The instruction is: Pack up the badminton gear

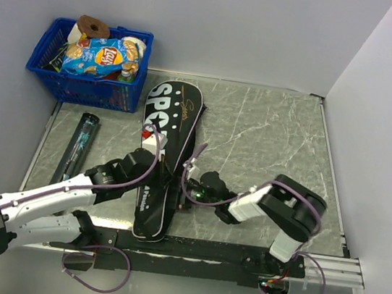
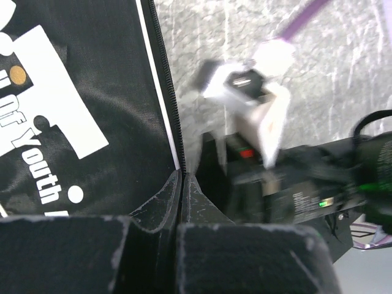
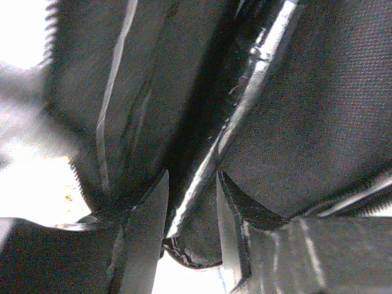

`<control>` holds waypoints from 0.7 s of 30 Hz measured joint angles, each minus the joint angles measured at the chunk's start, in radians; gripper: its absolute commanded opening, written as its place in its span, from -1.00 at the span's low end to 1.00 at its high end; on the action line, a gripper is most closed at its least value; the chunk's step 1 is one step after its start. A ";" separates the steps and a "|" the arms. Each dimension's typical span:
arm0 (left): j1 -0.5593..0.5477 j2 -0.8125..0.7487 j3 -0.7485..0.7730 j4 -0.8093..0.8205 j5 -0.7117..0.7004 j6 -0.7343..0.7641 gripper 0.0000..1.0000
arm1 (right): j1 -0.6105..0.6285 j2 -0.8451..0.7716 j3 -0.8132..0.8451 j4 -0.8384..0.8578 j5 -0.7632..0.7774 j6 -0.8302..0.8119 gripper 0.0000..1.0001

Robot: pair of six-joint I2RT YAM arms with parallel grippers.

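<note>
The black racket-shaped bag (image 1: 174, 118) lettered SPORT lies lengthwise in the middle of the table. My left gripper (image 1: 157, 176) rests on its lower half; in the left wrist view its fingertips (image 2: 181, 176) are pressed together on the zipper edge of the bag (image 2: 92, 92). My right gripper (image 1: 192, 184) is at the bag's right edge, its jaws around a fold of the bag (image 3: 306, 92), midpoint (image 3: 191, 180). The long dark tube (image 1: 80, 138) lies at the left. No rackets are in view.
A blue plastic basket (image 1: 80, 85) with a crisp packet (image 1: 103, 56) stands at the back left, off the table corner. Walls close in on the left, back and right. A black rail (image 1: 239, 255) runs along the near edge. The right arm (image 2: 306, 190) sits close beside my left gripper.
</note>
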 measured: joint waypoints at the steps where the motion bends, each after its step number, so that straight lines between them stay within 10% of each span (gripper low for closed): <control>1: -0.001 -0.006 -0.001 0.003 0.000 0.000 -0.98 | -0.006 -0.026 -0.013 -0.015 0.000 -0.010 -0.01; 12: -0.003 -0.008 -0.093 0.035 0.024 0.006 -0.98 | -0.247 -0.494 -0.047 -0.596 0.219 -0.234 0.32; 21: -0.039 0.109 -0.093 0.105 0.113 0.083 -0.98 | -0.463 -0.423 0.191 -0.848 0.347 -0.358 0.36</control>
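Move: The left hand keeps the badminton bag's right edge pinched; the bag's middle lies about 8 cm ahead, 3 cm to its left and some 7 cm below. The right hand is at the bag's right side, the bag's middle about 12 cm ahead, 4 cm to its left and 2 cm below. The small dark tab on the bag's far right edge is roughly 34 cm ahead and 9 cm to the right of the right hand. The black tube lies some 38 cm left of the left hand and 8 cm ahead. The right hand comes free of the dark cloth at the bag's side and sweeps forward and right, about 18 cm out and 16 cm sideways while rising some 4 cm, towards the bag's far right edge; its fingers open wider as they swing clockwise from pointing left to more forward and tip further down. Meanwhile the left hand keeps its shut grip on the bag's edge and takes it down about 5 cm and back nearly 3 cm, turning slightly clockwise. ##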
